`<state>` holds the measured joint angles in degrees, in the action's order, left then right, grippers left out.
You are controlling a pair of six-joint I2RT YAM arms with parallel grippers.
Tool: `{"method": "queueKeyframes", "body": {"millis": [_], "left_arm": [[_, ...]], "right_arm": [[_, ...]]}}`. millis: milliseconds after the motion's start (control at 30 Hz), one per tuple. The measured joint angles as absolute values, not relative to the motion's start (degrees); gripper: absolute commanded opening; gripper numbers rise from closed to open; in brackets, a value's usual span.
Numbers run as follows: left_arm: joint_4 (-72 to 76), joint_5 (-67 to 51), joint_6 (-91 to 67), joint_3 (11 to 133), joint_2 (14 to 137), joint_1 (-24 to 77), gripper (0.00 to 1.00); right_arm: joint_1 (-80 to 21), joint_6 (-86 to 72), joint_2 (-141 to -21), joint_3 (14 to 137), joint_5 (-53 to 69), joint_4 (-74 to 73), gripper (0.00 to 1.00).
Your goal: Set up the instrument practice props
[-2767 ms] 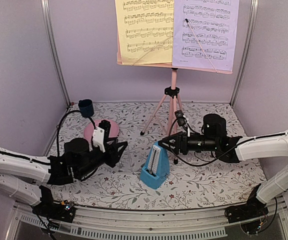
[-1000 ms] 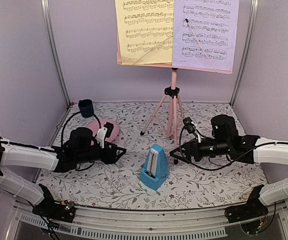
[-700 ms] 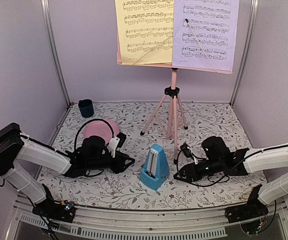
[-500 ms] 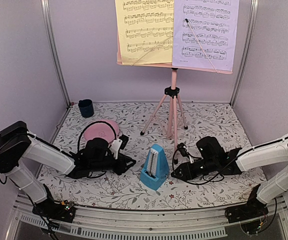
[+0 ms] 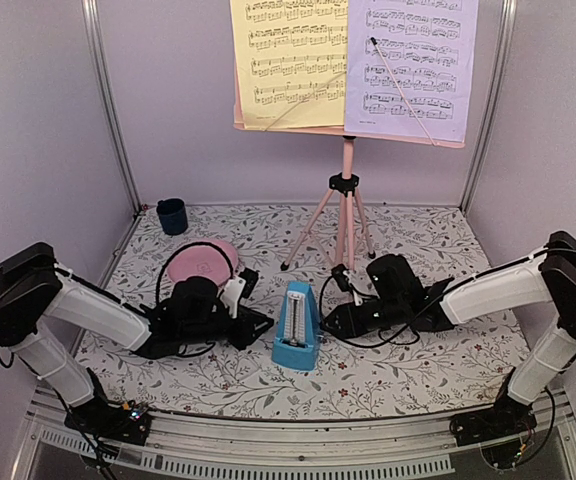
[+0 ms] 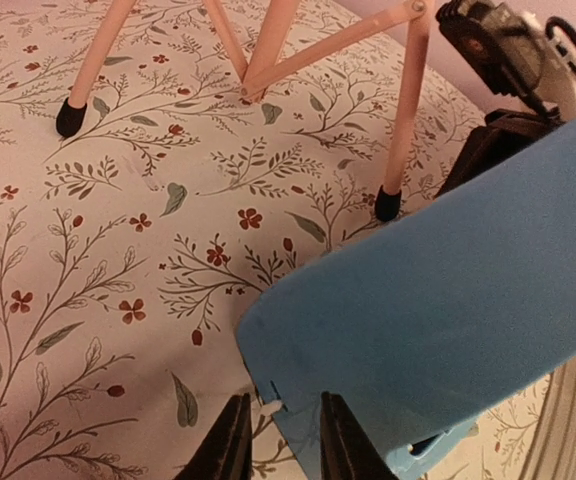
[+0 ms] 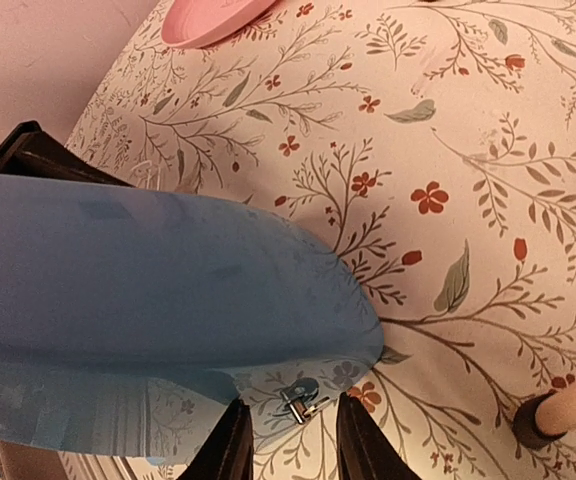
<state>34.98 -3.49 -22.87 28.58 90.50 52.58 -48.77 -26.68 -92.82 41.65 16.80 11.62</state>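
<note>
The small blue pyramid metronome [image 5: 296,328] stands on the floral mat between my two grippers. In the top view my left gripper [image 5: 266,325] meets its left side low down, and the right gripper [image 5: 328,322] its right side. In the left wrist view the narrow left gripper [image 6: 283,405] straddles a lower corner of the metronome [image 6: 448,290]. The right gripper [image 7: 291,405] is partly open at the metronome's [image 7: 148,270] translucent lower part, which carries a small metal key. Behind them the pink tripod music stand [image 5: 346,205] holds a yellow sheet [image 5: 288,65] and a lavender sheet [image 5: 408,65].
A round pink plate [image 5: 203,262] lies just behind my left arm, and a dark blue cup [image 5: 172,215] stands in the back left corner. The stand's feet [image 6: 387,205] rest close behind the metronome. Purple walls enclose the mat on three sides.
Both arms dropped to the mat and closed in on the metronome while their jaws narrowed. The metronome shifted slightly left and back, and now stands straighter.
</note>
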Motion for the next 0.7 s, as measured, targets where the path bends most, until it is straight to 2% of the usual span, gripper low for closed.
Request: {"method": "queueKeyframes", "body": {"millis": [167, 267, 433, 533, 700], "left_arm": [[35.3, -3.4, -23.6, 28.6, 90.5, 53.3, 0.26], [35.7, -3.2, -24.0, 28.6, 90.8, 53.9, 0.26], [37.1, -2.9, -25.3, 28.6, 92.7, 54.7, 0.26], [38.2, -2.7, -26.4, 28.6, 93.5, 55.6, 0.25], [39.3, -2.3, -27.9, 28.6, 94.2, 57.8, 0.28]], "right_arm": [[-47.5, -24.9, -96.0, 45.0, 17.1, 12.1, 0.36], [-46.5, -23.9, -96.1, 46.0, 17.3, 12.3, 0.43], [-46.0, -22.3, -93.6, 45.6, 17.7, 12.3, 0.64], [-46.1, -21.6, -88.4, 43.4, 17.9, 11.6, 0.78], [-46.1, -21.2, -77.8, 38.0, 18.6, 10.9, 0.95]]}}
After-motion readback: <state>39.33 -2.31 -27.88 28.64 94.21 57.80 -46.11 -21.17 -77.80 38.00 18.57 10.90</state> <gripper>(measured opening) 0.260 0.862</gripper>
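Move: The metronome stands between the hands: its middle is about 6 cm right of the left hand and 5 cm left of the right, some 2 cm back and 4 cm higher for both. The stand's near foot is about 5 cm right of the right hand and 3 cm ahead, 4 cm lower. The pink plate lies roughly 14 cm left and 16 cm ahead of the left hand, 4 cm lower. Right hand nudges metronome 3 cm forward, backs off, rising 7 cm and opening wide; left pushes right and back. ##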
